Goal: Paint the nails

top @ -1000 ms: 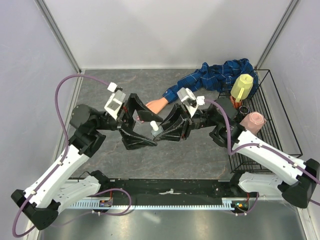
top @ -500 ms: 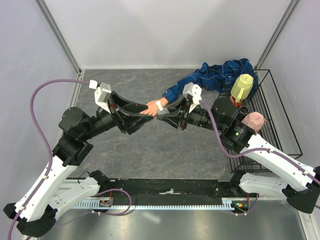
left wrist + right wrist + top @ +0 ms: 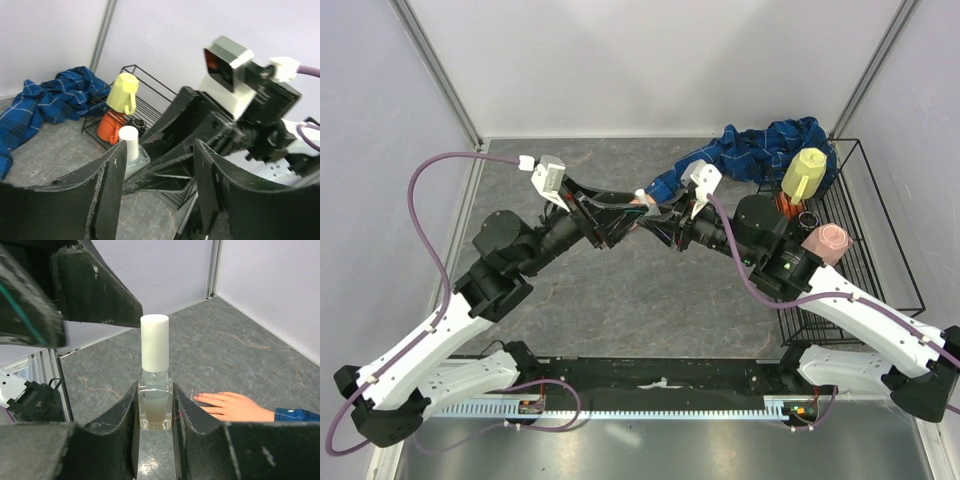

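Observation:
A small clear bottle (image 3: 155,397) with a white cap (image 3: 154,342) stands upright in my right gripper (image 3: 155,390), which is shut on its glass body high above the table. The peach mannequin hand (image 3: 232,406) lies flat to the right of it, coming out of a blue plaid sleeve (image 3: 296,415). Its nails (image 3: 196,397) look pinkish at the fingertips. My left gripper (image 3: 160,180) is open, tips facing the bottle (image 3: 129,150), nothing between the fingers. From above, both grippers (image 3: 620,208) (image 3: 657,212) meet over the hand and hide it.
The blue plaid shirt (image 3: 760,150) is bunched at the back right. A black wire rack (image 3: 860,230) on the right holds a yellow cup (image 3: 806,172), an orange item (image 3: 109,127) and a pink cup (image 3: 825,240). Grey walls enclose the table.
Both grippers moved from the table's middle toward the far side, over the mannequin hand. The right one carried the bottle along. The left jaws have narrowed but still stand apart.

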`<state>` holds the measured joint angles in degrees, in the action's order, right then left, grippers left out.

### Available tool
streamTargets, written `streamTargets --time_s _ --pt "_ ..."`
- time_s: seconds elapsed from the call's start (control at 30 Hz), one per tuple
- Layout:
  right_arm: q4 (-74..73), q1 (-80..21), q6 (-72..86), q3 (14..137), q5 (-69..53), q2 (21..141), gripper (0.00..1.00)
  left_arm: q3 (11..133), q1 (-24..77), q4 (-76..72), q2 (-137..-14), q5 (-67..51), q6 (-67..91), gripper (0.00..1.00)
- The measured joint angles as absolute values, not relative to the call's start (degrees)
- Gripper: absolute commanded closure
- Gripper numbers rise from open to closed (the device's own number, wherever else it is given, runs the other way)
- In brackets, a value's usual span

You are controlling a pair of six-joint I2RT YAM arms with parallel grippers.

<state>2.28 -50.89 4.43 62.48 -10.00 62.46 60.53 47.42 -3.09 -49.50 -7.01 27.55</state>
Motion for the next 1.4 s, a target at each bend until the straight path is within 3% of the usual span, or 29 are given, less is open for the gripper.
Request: streamTargets --time_s 0.2,0.53,0.8,0.93,0.97,1.17,1.4 --pt "2.39 -50.92 4.43 62.52 -9.96 62.43 1.00 60.36 49.23 -3.79 -50.48 -0.82 27.05 0.44" --pt "2.52 -51.16 4.45 62.96 -9.98 62.43 1.00 60.36 50.28 -3.55 -53.12 2.98 26.96 0.54" --pt "2.52 -51.16 4.47 63.07 -10.24 62.43 1.00 60.36 50.28 -4.03 -53.12 2.46 26.94 0.80" --pt "2.52 -51.16 4.73 63.07 -10.70 61.91 1.00 60.07 50.22 -5.10 -52.95 0.75 26.68 0.98" --pt "2.48 -51.16 4.82 63.07 -10.92 61.71 1.00 59.83 50.22 -5.48 -52.75 0.16 26.68 0.98" --pt "2.52 -51.59 6.57 63.07 -15.49 59.13 1.00 58.17 49.58 -9.78 -50.57 -9.76 25.30 0.98" --pt "8.25 -51.64 14.33 63.05 -35.40 57.23 1.00 58.19 48.66 -18.63 -50.70 -32.77 23.81 0.98"
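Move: The white cap of the nail polish bottle is about 3 cm ahead of the left hand, 1 cm to its right and 2 cm lower. The bottle's glass body, already pinched by the right fingers, stands some 3 cm under that cap. The rubber hand lies on the table roughly 19 cm ahead of the left hand, 1 cm to its left and 38 cm below. From the right hand, the cap is about 3 cm up, 1 cm ahead and 1 cm left. Forward and slightly down, the left hand eases about 3 cm onto the bottle's cap and closes its partly open fingers around it, while the right hand keeps the glass body almost still. Then, speeding up, both draw back about 10 cm together and rise 4–5 cm, away from over the rubber hand's side; the left turns clockwise some 30 degrees and tips up, the right turns counter-clockwise. ##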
